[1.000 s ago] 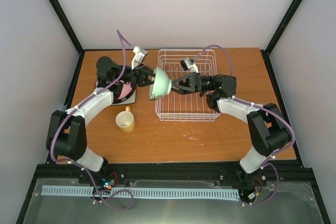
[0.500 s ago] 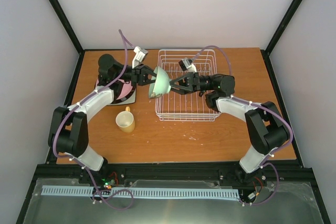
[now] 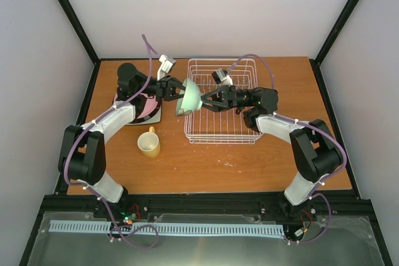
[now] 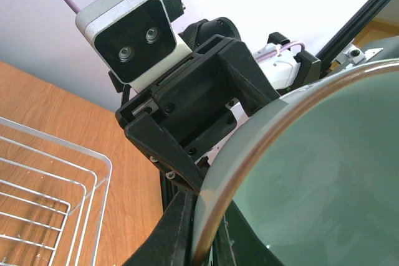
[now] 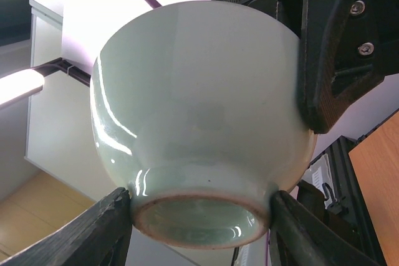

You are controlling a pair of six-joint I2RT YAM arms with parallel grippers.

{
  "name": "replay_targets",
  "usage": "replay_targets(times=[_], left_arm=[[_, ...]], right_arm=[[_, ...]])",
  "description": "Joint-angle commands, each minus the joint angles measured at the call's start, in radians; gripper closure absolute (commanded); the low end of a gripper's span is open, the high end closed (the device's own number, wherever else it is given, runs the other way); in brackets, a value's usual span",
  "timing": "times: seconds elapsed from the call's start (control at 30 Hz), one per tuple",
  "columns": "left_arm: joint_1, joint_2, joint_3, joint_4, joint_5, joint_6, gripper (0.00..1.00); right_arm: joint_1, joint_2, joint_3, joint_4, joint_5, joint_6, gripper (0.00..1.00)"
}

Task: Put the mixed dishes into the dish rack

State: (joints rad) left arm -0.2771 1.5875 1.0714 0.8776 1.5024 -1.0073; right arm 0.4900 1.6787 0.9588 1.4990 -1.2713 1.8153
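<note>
The pale green bowl (image 3: 189, 96) hangs on its side in the air over the left edge of the white dish rack (image 3: 224, 130). My left gripper (image 3: 177, 90) is shut on its rim (image 4: 262, 147), one finger inside and one outside. My right gripper (image 3: 204, 99) reaches from the right, and its fingers (image 5: 106, 228) touch both sides of the bowl's foot ring (image 5: 199, 216). The yellow mug (image 3: 149, 143) stands on the table, left of the rack. The pink plate (image 3: 147, 106) lies in a stack at the far left, partly hidden by my left arm.
The rack's wire floor and tines (image 4: 50, 185) lie below and to the right of the bowl. The plate stack rests on a cream square plate (image 3: 157, 116). A dark plate shows between the pink plate and the cream one.
My right gripper has partly closed and its fingers have come against the bowl's foot. The left gripper and the bowl have shifted slightly.
</note>
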Motion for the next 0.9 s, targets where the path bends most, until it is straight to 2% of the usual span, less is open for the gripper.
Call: replay_targets(times=[0.0, 0.37, 0.43, 0.63, 0.7, 0.87], left_arm=[[-0.039, 0.033, 0.051, 0.000, -0.102, 0.020, 0.96], [-0.038, 0.055, 0.074, -0.139, -0.110, 0.125, 0.88], [-0.039, 0.061, 0.084, -0.158, -0.110, 0.140, 0.81], [-0.039, 0.085, 0.106, -0.187, -0.108, 0.159, 0.76], [-0.039, 0.092, 0.111, -0.204, -0.107, 0.169, 0.71], [-0.038, 0.106, 0.159, -0.344, -0.125, 0.273, 0.63]], right_arm=[[0.068, 0.019, 0.042, 0.178, 0.030, -0.021, 0.97], [0.017, 0.029, -0.001, 0.175, 0.068, -0.046, 0.97], [0.003, 0.033, -0.009, 0.176, 0.069, -0.048, 0.97], [-0.038, 0.043, -0.035, 0.176, 0.075, -0.058, 0.97], [-0.055, 0.046, -0.047, 0.176, 0.074, -0.063, 0.97], [-0.091, 0.054, -0.065, 0.176, 0.060, -0.067, 0.97]])
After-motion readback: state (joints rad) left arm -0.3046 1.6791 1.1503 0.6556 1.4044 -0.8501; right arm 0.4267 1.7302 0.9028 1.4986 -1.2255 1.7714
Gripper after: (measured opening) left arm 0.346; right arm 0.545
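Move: The green bowl hangs on its side between the hands. Its middle is about 3 cm back, 3 cm to the right and 5 cm above the left fingers on its lower rim, and about 4 cm to the left of the right fingers on its foot ring, 1 cm back and 1 cm up. From the right hand the dish rack's middle is roughly 10 cm ahead, 8 cm right and 26 cm below. The mug lies some 17 cm left of the left hand, 5 cm back and 30 cm below. The left hand gives up its pinch on the green bowl's rim, its fingers spreading from nearly shut to about a third open so that they straddle the rim, as it travels about 3.5 cm forward, 2 cm down and 2 cm to the right. The right hand keeps its grip on the foot ring and carries the bowl about 3.5 cm forward and 3 cm down towards the rack, easing a little to the right near the end and turning some 5 degrees clockwise. ##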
